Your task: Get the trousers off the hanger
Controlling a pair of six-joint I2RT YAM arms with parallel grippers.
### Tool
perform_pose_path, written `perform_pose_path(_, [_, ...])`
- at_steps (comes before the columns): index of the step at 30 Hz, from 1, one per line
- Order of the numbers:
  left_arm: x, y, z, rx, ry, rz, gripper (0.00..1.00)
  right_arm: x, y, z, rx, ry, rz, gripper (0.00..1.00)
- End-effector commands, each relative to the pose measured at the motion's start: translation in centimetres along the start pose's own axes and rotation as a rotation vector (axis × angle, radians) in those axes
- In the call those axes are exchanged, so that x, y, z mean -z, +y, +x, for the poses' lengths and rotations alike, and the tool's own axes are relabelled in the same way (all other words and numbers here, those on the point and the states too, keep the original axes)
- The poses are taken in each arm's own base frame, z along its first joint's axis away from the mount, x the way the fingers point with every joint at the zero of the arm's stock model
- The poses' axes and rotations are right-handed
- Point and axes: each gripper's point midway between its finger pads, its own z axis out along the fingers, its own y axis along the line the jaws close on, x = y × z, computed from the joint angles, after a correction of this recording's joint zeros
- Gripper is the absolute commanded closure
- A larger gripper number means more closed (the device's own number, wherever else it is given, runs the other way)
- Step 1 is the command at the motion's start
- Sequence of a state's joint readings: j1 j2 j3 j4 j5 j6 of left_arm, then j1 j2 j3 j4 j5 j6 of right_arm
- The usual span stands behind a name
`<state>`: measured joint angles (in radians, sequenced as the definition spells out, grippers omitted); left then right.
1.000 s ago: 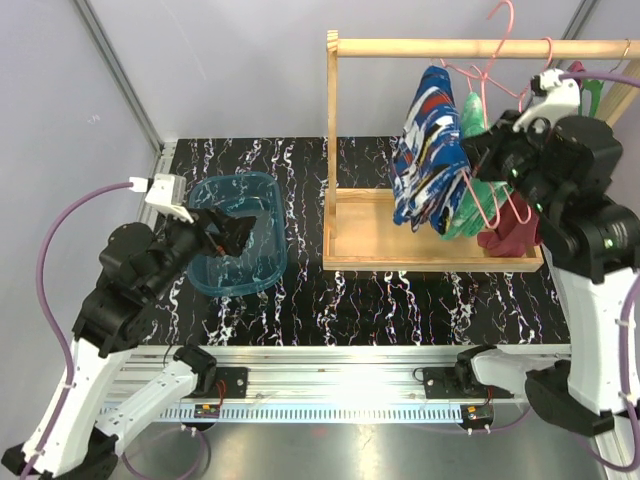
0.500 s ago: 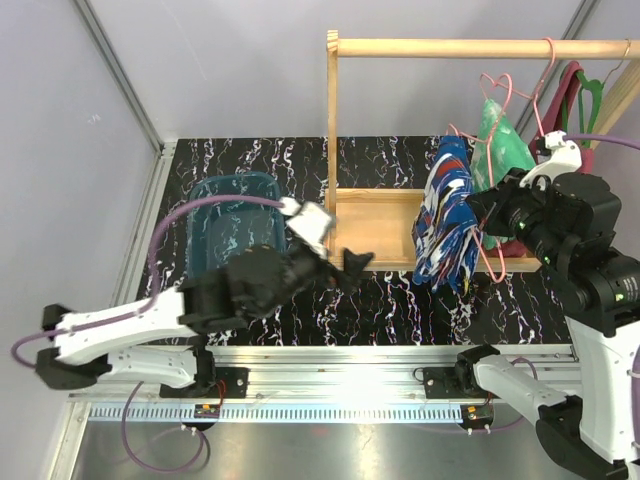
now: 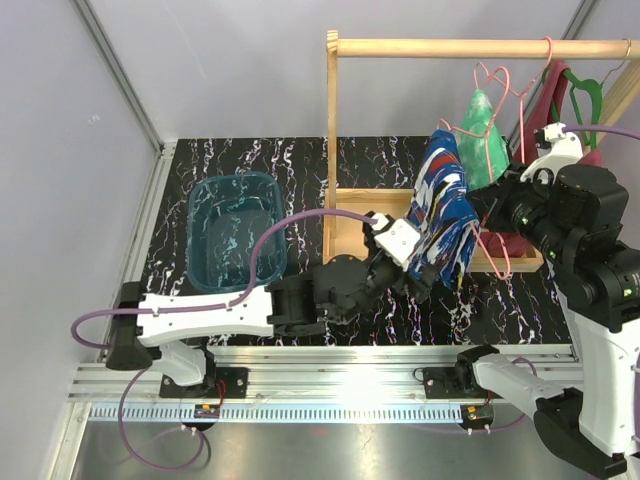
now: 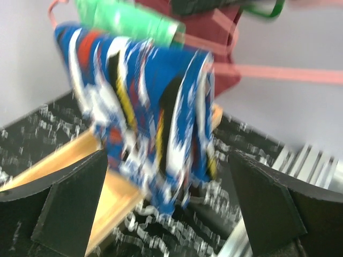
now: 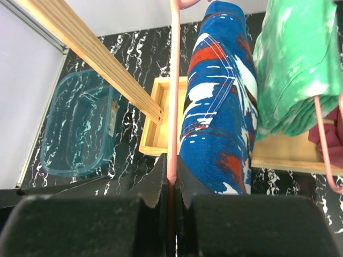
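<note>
The blue trousers with white, red and yellow patches hang folded over a pink hanger. My right gripper is shut on that hanger's wire, just right of the blue trousers. The green trousers hang on another pink hanger behind, to the right of the blue pair. My left gripper reaches in low from the left. In the blurred left wrist view it stands open, its fingers on either side of the blue trousers' lower end.
The wooden rack has a top rail and a base tray. A maroon top hangs on a green hanger at the far right. A teal plastic bin sits on the black marbled table at the left.
My left arm has swung from over the bin across to the right, ending under the blue trousers. My right gripper has brought the hanger and blue trousers lower and forward.
</note>
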<state>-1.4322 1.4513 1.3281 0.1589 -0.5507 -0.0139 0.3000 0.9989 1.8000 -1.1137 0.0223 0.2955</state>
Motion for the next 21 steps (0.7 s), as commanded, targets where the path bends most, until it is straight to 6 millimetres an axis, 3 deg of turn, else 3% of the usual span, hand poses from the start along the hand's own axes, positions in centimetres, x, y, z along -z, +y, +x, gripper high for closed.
perform_pose_path(1, [-2.0,-0.7,-4.9,0.047,-0.146,-0.031,0.01,3.1,2.5,-6.7,0.033,-0.264,-0.107,1.0])
perform_pose_path(2, [-2.4,-0.6,-6.1,0.054,-0.165,-0.049,0.01,3.3,2.5,-6.7,0.036,-0.269,-0.108,1.0])
perform_pose_path(3, [-3.2,-0.5,-5.1,0.027,-0.148,-0.081,0.01,3.6,2.5,-6.8,0.038,-0.276,-0.112,1.0])
perform_pose_path(5, [-3.9,-0.6,-5.9,0.028,-0.161,-0.093,0.01,4.1,2.9,-6.7,0.05,-0.274,-0.136,1.0])
perform_pose_path(11, [-6.4,-0.9,-4.6,-0.034,-0.129,-0.138,0.11,5.8,3.4,-6.6,0.057,-0.304,-0.176,1.0])
perform_pose_path(13, [-6.8,-0.7,-4.0,-0.049,-0.118,-0.147,0.13,6.3,3.3,-6.5,0.06,-0.315,-0.179,1.0])
perform_pose_path(16, [-7.1,-0.3,-3.8,-0.043,-0.124,-0.148,0.25,6.9,3.4,-6.5,0.065,-0.324,-0.189,1.0])
perform_pose_path(21, [-6.9,-0.4,-4.0,-0.039,-0.131,-0.13,0.27,6.2,3.3,-6.2,0.067,-0.312,-0.185,1.0])
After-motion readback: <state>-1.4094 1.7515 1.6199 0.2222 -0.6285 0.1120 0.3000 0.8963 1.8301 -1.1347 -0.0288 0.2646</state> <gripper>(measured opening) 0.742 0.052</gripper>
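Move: Just ahead of the open left fingers hang the patterned trousers: their middle is about 9 cm forward and 5 cm right, nearly level. The green garment is some 5 cm beyond the trousers and 6 cm farther right; the hanger's near corner lies about 9 cm to the left hand's right, barely behind it. From the right hand, which grips the hanger, the trousers' middle is roughly 6 cm ahead, 2 cm left and 7 cm below. Reaching about 6 cm right and 4 cm forward, the left hand brings its open fingers around the near part of the hanging trousers, then starts closing them, to about three-quarters open. The right hand keeps its pinch on the pink hanger and draws it back some 4 cm and up 2 to 3 cm, tipping slightly upward. ##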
